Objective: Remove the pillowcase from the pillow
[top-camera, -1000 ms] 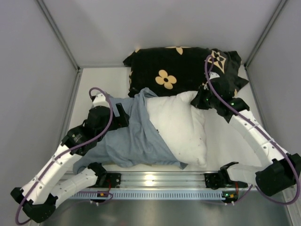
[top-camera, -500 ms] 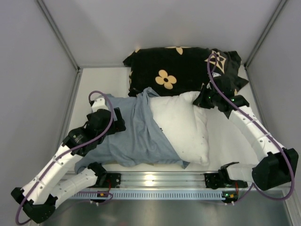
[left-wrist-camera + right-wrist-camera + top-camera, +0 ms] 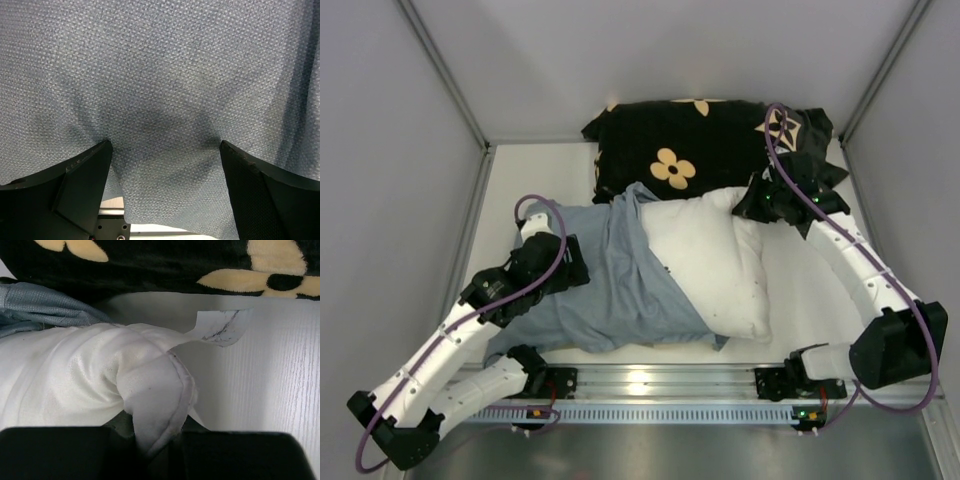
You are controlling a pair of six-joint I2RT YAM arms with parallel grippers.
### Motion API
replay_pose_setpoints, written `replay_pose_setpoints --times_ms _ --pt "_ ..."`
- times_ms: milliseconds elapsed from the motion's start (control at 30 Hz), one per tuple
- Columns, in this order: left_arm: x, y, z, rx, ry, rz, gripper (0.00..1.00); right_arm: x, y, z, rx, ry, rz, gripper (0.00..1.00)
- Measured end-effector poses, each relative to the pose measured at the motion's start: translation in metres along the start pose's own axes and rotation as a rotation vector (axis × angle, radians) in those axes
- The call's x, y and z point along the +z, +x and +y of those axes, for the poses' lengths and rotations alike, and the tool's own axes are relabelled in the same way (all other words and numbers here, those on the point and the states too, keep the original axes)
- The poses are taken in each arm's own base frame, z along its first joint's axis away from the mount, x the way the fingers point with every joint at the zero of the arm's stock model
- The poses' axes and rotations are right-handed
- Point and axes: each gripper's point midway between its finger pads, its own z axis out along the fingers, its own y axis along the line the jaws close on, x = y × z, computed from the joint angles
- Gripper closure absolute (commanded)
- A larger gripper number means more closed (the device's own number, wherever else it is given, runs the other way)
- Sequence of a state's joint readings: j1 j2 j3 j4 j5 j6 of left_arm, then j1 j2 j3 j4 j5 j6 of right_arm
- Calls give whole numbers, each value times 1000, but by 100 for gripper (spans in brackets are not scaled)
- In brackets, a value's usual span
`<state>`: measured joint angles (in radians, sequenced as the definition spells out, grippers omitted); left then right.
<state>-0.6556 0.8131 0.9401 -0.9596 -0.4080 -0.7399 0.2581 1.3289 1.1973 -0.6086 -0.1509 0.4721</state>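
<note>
The grey-blue pillowcase [image 3: 610, 285] lies wrinkled over the left half of the white pillow [image 3: 715, 260], whose right half is bare. My left gripper [image 3: 572, 262] rests open on the pillowcase's left part. In the left wrist view, both fingers [image 3: 75, 185] press into the pillowcase [image 3: 160, 75], with a span of cloth between them around the left gripper [image 3: 165, 145]. My right gripper [image 3: 760, 203] is shut on the pillow's far right corner. In the right wrist view that corner of the pillow [image 3: 75, 370] is pinched in the right gripper [image 3: 157, 442], with the pillowcase [image 3: 40, 305] bunched at the far left.
A black pillow with tan flowers [image 3: 700, 150] lies along the back wall, just behind the white one, and fills the top of the right wrist view as the black pillow [image 3: 150, 265]. A white label [image 3: 220, 327] sticks out of the pillow corner. Grey walls enclose three sides; a metal rail [image 3: 650, 380] runs along the front.
The right gripper has drawn the pillow's corner back and to the right, baring a little more white. The left gripper has shifted slightly down onto the pillowcase.
</note>
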Motion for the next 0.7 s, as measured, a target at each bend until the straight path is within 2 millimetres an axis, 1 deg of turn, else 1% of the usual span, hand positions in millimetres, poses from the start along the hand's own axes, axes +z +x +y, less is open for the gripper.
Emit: replay_pose_setpoints --times_ms 67,100,167,233,400,433,500,533,667,700 --pt "0 2 -2 -9 10 10 13 -1 -2 -2 7 2 -2 100" --pt "0 4 -2 -13 16 17 17 -1 -2 -3 9 4 -1 100" --pt "0 9 -3 -21 25 32 22 -1 -2 -4 13 3 3 100" --pt "0 12 -4 -28 33 48 29 0 -1 -4 13 1 7 100" --pt "-3 14 -7 -56 48 58 40 3 -1 -2 10 -12 25 100" --pt "-4 14 -7 -62 49 56 48 3 -3 0 10 -20 27 100" --pt "-5 13 -6 -79 49 50 57 5 -5 4 10 -42 36 100" --pt "-6 13 -6 -84 51 47 70 6 -6 7 11 -55 40 100" --pt "-7 14 -8 -106 59 56 100 5 -5 13 16 -90 57 100" --pt "-9 15 -9 -113 71 58 100 5 -5 14 17 -96 60 100"
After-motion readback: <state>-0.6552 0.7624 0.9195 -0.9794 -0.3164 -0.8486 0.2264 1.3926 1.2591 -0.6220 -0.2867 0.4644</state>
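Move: The pillowcase cloth to be pinched lies right at the left fingertips, only about 1 cm back, 1 cm right and 1 cm below. From this hand the pillowcase's bunched fold runs some 11 cm right and 6 cm ahead, and the white pillow's middle is roughly 25 cm right and level with it. The right hand already grips that pillow's far right corner; the cloth for the left fingers lies about 33 cm left and 12 cm back of the right hand. Shut the left gripper from nearly wide open onto the pillowcase, pinching up the cloth beneath the fingertips while easing the hand about 2 cm back and to the right and rolling it slightly, left side down. Keep the right fingers closed on the white pillow's corner, holding it nearly in place, with only a drift of a bit over 1 cm to the left near the end. ##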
